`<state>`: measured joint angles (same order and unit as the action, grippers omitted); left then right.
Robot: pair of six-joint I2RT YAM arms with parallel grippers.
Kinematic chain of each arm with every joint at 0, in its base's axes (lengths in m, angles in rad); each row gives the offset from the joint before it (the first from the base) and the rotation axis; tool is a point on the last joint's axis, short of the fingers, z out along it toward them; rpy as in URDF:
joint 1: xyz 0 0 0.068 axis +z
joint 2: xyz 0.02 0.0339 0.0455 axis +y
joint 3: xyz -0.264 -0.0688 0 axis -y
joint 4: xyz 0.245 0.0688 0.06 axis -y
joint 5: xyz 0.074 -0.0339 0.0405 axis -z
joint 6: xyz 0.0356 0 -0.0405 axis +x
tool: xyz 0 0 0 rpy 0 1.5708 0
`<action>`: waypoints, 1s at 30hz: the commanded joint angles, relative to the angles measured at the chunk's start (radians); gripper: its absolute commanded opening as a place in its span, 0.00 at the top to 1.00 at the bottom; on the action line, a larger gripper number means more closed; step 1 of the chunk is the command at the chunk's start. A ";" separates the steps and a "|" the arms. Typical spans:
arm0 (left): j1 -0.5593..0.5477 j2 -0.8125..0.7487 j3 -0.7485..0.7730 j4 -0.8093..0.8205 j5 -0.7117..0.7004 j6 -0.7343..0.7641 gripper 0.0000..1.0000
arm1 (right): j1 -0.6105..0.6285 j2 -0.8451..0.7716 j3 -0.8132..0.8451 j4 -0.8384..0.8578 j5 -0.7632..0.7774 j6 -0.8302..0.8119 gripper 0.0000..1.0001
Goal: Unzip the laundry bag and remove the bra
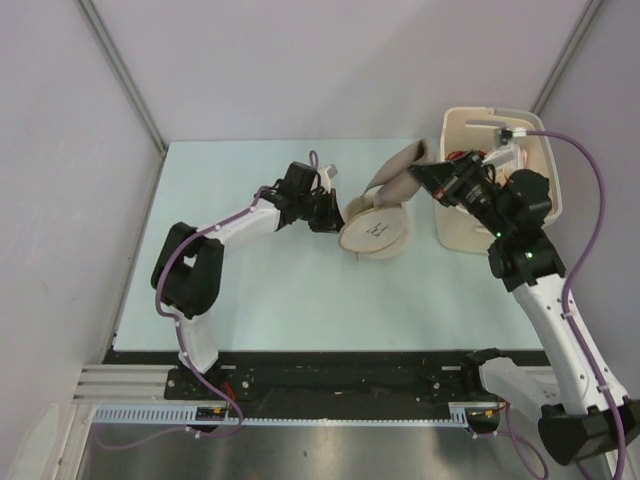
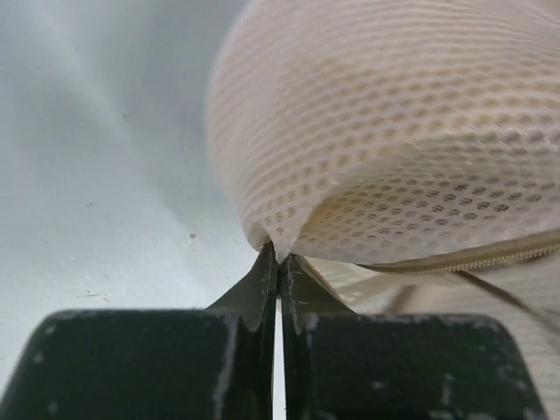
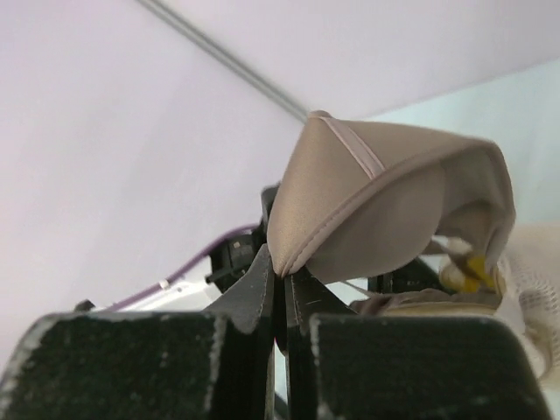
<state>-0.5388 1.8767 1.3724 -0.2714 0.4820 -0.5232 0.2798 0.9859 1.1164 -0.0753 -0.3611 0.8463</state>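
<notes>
The round cream mesh laundry bag lies mid-table, its eyeglasses print facing up. My left gripper is at its left rim. In the left wrist view the left gripper is shut, pinching a fold of the laundry bag just beside the zip. A taupe-beige padded bra stretches up and right out of the bag toward the right gripper. In the right wrist view the right gripper is shut on the seamed edge of the bra, which hangs lifted above the bag's mesh.
A cream rectangular plastic basket stands at the back right, directly behind the right wrist. The pale blue table is walled in by white panels on the left, back and right.
</notes>
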 commanded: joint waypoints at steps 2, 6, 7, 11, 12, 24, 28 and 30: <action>0.016 -0.056 -0.048 -0.009 -0.040 0.002 1.00 | -0.121 -0.139 0.022 0.123 0.034 0.034 1.00; 0.028 -0.074 -0.073 -0.028 -0.063 0.008 1.00 | -0.229 -0.176 0.023 0.127 0.063 0.069 1.00; 0.026 -0.079 -0.075 -0.038 -0.071 0.014 1.00 | -0.250 -0.181 0.022 0.129 0.063 0.101 1.00; 0.030 -0.088 -0.088 -0.054 -0.085 0.015 1.00 | -0.272 -0.159 0.022 0.201 0.039 0.157 1.00; 0.028 -0.093 -0.090 -0.052 -0.083 0.014 1.00 | -0.272 -0.152 0.022 0.213 0.033 0.168 1.00; 0.019 -0.126 -0.088 -0.068 -0.051 -0.004 1.00 | -0.196 -0.009 0.026 0.503 0.028 0.295 1.00; 0.010 -0.160 -0.059 -0.087 -0.046 -0.009 1.00 | -0.068 0.049 0.028 0.497 0.062 0.244 1.00; 0.005 -0.171 -0.055 -0.094 -0.045 -0.009 1.00 | -0.048 0.063 0.028 0.494 0.076 0.225 1.00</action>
<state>-0.5220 1.7927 1.2819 -0.3508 0.4213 -0.5240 0.1841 1.0256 1.1168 0.3447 -0.3202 1.1057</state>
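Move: With the bra pinched in my right hand, the laundry bag I'm drawing it out of lies about 36 cm below, some 6 cm to the left and 4 cm farther out. The bra's middle hangs about 10 cm below those fingers and 7 cm to their left; the bin is about 18 cm right, 13 cm farther out and 32 cm lower. From my left hand, already pinching the bag's left edge, the bag's middle is about 8 cm right and 1 cm nearer me. I swing my right hand right and up, some 8 cm across, pulling the bra away from the bag, then keep rising as it comes back left about 5 cm, rolling its left side up and tipping the fingers upward. My left hand keeps its pinch on the bag edge and draws about 3 cm left, slightly back and down, against the pull. ##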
